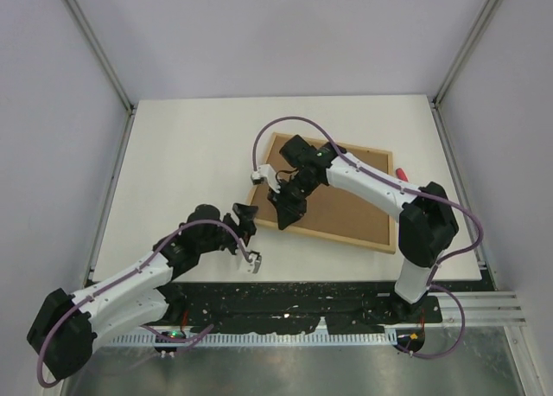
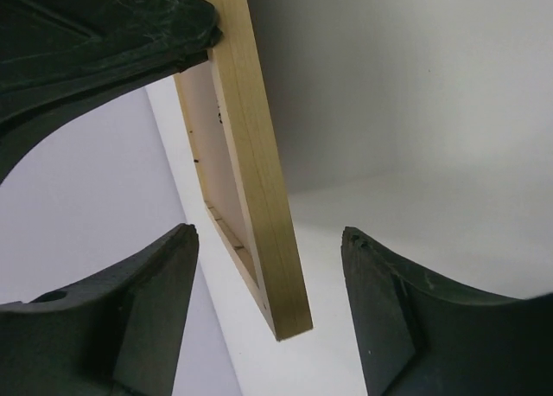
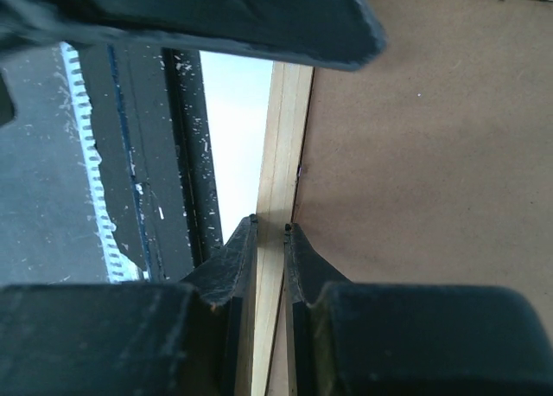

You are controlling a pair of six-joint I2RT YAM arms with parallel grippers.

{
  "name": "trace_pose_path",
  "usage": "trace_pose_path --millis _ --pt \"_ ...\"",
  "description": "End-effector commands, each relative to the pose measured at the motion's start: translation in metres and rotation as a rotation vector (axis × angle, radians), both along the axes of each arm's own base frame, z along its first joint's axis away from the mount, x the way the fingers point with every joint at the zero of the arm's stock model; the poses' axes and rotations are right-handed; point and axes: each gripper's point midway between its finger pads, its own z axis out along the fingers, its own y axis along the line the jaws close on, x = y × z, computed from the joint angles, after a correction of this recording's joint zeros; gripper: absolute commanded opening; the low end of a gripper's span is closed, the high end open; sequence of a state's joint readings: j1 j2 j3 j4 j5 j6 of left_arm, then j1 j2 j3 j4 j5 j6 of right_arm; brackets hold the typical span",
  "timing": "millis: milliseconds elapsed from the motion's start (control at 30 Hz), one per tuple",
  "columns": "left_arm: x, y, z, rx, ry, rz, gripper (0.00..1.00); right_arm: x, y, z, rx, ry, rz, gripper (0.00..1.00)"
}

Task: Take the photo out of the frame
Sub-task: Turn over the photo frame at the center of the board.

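Observation:
The frame point(image 1: 350, 207) lies back-up near the table's middle right, its brown fibreboard back facing me. My right gripper point(image 1: 286, 209) is shut on the light wood strip of the frame's near-left edge point(image 3: 275, 180), one finger on each side. The brown back point(image 3: 423, 154) fills the right of that view. In the left wrist view the frame's corner point(image 2: 278, 266) hangs off the table between my open left gripper's point(image 2: 268, 275) fingers, touching neither. Top view puts the left gripper point(image 1: 245, 217) just left of that corner. The photo is hidden; a pale surface inside the frame's front point(image 2: 204, 111) cannot be identified.
A small red-handled tool point(image 1: 401, 172) lies by the frame's far right corner. The white table point(image 1: 190, 171) stretches left and back of the frame. A black rail point(image 1: 285, 301) runs along the near edge by the arm bases. Grey walls close in the sides.

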State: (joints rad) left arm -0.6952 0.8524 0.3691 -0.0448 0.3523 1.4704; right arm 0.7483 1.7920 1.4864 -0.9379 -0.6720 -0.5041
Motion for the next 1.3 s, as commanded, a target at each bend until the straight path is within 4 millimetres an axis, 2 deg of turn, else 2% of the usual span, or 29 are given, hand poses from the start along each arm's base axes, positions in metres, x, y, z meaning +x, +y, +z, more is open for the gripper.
trace_pose_path --millis 0,133,233,300,400,467,533,633,667,700,733,767,833,933,1000,1033,1100,1267 --pt "0.020 -0.021 0.035 -0.064 -0.094 -0.002 0.67 -0.021 0.003 0.044 0.140 -0.003 0.036 0.08" --pt "0.030 -0.034 0.040 -0.058 -0.092 -0.002 0.57 -0.030 -0.004 0.042 0.151 0.007 0.053 0.08" --pt "0.038 -0.042 0.046 -0.065 -0.081 0.014 0.35 -0.032 -0.009 0.039 0.153 -0.006 0.051 0.08" --pt "0.040 -0.048 0.049 -0.066 -0.074 0.017 0.16 -0.029 -0.012 0.038 0.143 -0.032 0.038 0.08" --pt "0.041 -0.054 0.051 -0.073 -0.065 0.024 0.02 -0.019 -0.023 0.038 0.129 -0.086 -0.003 0.08" --pt "0.041 -0.057 0.054 -0.078 -0.062 0.027 0.00 -0.008 -0.031 0.039 0.112 -0.148 -0.040 0.21" --pt "0.040 -0.058 0.055 -0.085 -0.053 0.036 0.00 0.002 -0.043 0.049 0.101 -0.229 -0.073 0.49" --pt "0.041 -0.055 0.055 -0.087 -0.017 0.072 0.00 0.018 -0.069 0.065 0.060 -0.401 -0.121 0.69" --pt "0.041 -0.055 0.058 -0.095 -0.007 0.082 0.00 0.016 -0.077 0.077 0.073 -0.469 -0.118 0.76" --pt "0.042 -0.054 0.059 -0.100 0.008 0.098 0.00 0.019 -0.086 0.079 0.048 -0.518 -0.129 0.79" --pt "0.042 -0.053 0.059 -0.102 0.028 0.110 0.00 0.017 -0.094 0.092 0.060 -0.585 -0.125 0.83" --pt "0.042 -0.052 0.060 -0.110 0.051 0.126 0.00 0.017 -0.105 0.102 0.053 -0.650 -0.138 0.85" --pt "0.041 -0.052 0.063 -0.118 0.096 0.145 0.00 0.017 -0.119 0.110 0.022 -0.718 -0.145 0.87" --pt "0.040 -0.054 0.067 -0.142 0.148 0.158 0.00 0.014 -0.141 0.106 -0.044 -0.739 -0.164 0.87" --pt "0.038 -0.057 0.070 -0.152 0.179 0.160 0.00 0.015 -0.152 0.096 -0.079 -0.779 -0.165 0.87" --pt "0.038 -0.057 0.071 -0.150 0.190 0.165 0.00 0.014 -0.156 0.089 -0.084 -0.802 -0.149 0.87" --pt "0.036 -0.057 0.069 -0.143 0.222 0.170 0.00 0.015 -0.161 0.087 -0.094 -0.834 -0.153 0.87" --pt "0.034 -0.059 0.069 -0.129 0.283 0.175 0.00 0.005 -0.158 0.102 -0.050 -0.848 -0.130 0.87"
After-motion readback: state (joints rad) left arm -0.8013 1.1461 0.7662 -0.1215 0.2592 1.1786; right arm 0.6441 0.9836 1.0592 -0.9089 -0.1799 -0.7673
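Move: Between the left hand's open fingers, about 2 cm ahead and 2 cm to the right at roughly its own height, is the raised near-left corner of the photo frame. The right hand still holds the near rail, with that corner some 8 cm to its left and 2 cm ahead. The rail stretch it goes to next is about 16 cm right, 4 cm back and 4 cm lower; the screwdriver lies some 31 cm right, 14 cm ahead and 11 cm below. Closing on the near rail beside the left corner, the left fingers slide on some 3 cm to the right and pinch it, then lift it about 6 cm, moving a little farther right. The right hand first draws the rail slightly back, right and up, then opens, swings some 15 cm right in an arc up and back down over the rail, tipping its fingers about 40 degrees forward. ##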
